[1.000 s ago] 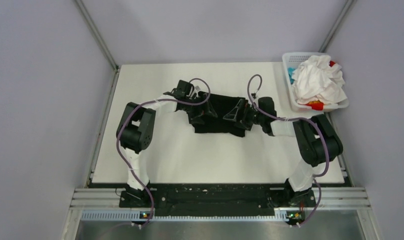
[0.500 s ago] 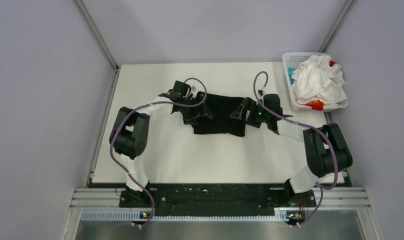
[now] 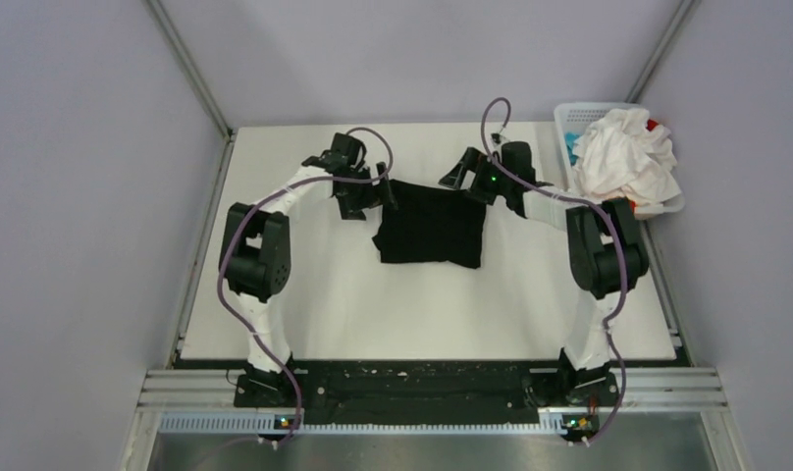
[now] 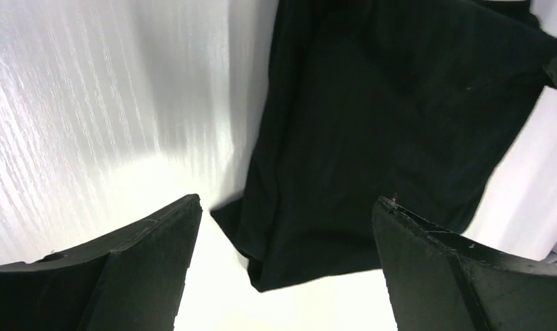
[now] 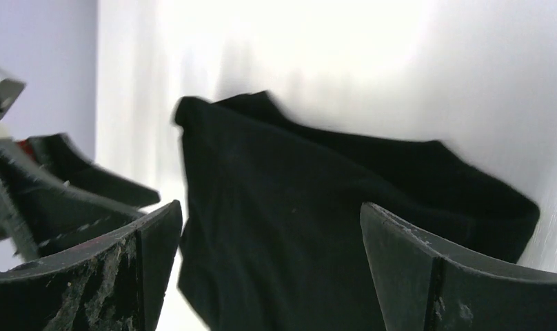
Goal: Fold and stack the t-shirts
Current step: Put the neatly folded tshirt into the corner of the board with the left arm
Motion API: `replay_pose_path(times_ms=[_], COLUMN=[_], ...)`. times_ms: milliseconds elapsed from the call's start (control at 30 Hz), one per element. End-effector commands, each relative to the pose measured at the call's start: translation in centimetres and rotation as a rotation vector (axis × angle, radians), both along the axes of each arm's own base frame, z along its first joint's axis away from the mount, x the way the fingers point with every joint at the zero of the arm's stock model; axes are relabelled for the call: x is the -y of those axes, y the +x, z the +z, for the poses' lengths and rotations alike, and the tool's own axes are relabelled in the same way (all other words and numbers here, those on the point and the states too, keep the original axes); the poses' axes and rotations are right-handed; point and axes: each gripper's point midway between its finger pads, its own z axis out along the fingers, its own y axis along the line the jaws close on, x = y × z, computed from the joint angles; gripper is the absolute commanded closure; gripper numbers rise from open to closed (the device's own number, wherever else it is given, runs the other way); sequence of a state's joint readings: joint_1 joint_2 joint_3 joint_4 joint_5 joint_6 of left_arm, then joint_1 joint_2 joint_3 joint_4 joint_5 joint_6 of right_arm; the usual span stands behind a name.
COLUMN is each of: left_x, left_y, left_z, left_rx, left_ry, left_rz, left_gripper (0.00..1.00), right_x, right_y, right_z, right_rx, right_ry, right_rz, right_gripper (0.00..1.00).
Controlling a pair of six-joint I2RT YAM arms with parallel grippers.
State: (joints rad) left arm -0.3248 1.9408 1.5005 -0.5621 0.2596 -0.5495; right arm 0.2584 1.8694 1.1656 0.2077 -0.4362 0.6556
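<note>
A black t-shirt point(image 3: 430, 226) lies folded into a rough square on the white table. It also shows in the left wrist view point(image 4: 372, 124) and the right wrist view point(image 5: 317, 214). My left gripper point(image 3: 365, 201) is open and empty, just above the shirt's far left corner. My right gripper point(image 3: 461, 180) is open and empty, above the shirt's far right corner. White t-shirts point(image 3: 623, 157) with bits of red and blue cloth are heaped at the far right.
A white plastic lattice basket point(image 3: 566, 123) at the far right corner holds the heap. The table point(image 3: 412, 304) has side rails and grey walls on both sides.
Both grippers rose from the black shirt and moved toward the far edge, staying open. The shirt now lies flatter and folded, its far edge still in the same place.
</note>
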Motion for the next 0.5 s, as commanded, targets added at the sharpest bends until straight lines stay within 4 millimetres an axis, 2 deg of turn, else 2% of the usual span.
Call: replay_pose_path(times_ms=[0, 100, 167, 267, 300, 367, 467], left_x=[0.1, 0.5, 0.5, 1.1, 1.3, 1.8, 2.8], left_y=[0.9, 2.1, 2.7, 3.1, 3.2, 3.4, 3.4], left_z=[-1.3, -2.0, -2.8, -3.7, -3.8, -4.1, -4.3], left_rx=[-0.031, -0.030, -0.050, -0.072, -0.077, -0.090, -0.098], left_ry=[0.036, 0.043, 0.053, 0.038, 0.029, 0.010, -0.034], left_rz=[-0.033, -0.034, -0.029, -0.039, -0.043, -0.044, -0.046], left_gripper=[0.01, 0.01, 0.04, 0.10, 0.13, 0.18, 0.30], right_x=[0.7, 1.4, 1.6, 1.8, 2.1, 2.0, 1.9], right_y=[3.8, 5.5, 5.2, 4.3, 4.2, 4.2, 4.5], right_z=[-1.9, -4.9, -6.8, -8.3, -8.3, -6.9, -3.0], right_rx=[-0.005, -0.051, -0.091, -0.126, -0.129, -0.108, -0.041], right_ry=[-0.023, -0.062, -0.079, -0.093, -0.105, -0.110, -0.093], right_rz=[-0.039, -0.084, -0.082, -0.085, -0.087, -0.076, -0.067], right_gripper=[0.01, 0.01, 0.01, 0.01, 0.01, 0.01, 0.01])
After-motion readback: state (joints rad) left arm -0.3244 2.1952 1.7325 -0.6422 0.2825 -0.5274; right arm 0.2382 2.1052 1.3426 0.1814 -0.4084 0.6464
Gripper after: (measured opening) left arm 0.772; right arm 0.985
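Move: From the left hand, the folded t-shirt's middle lies about 12 cm to the right, level with it and some 5 cm below; its left edge is only about 2 cm to the right. The right gripper stands roughly 18 cm right of the left hand, 2 cm farther out. From the right hand the shirt's middle is about 6 cm left, 2 cm back and 7 cm down, and the laundry basket some 33 cm right and 9 cm ahead. The right hand's open fingers come down onto the far right part of the t-shirt, dropping about 5.5 cm while going 4.5 cm forward, then stay there. The left hand sinks some 4.5 cm to the shirt's left edge, easing 3 cm forward and slightly right, one finger outside the edge and one over the cloth, and starts to close on it, still mostly open. ##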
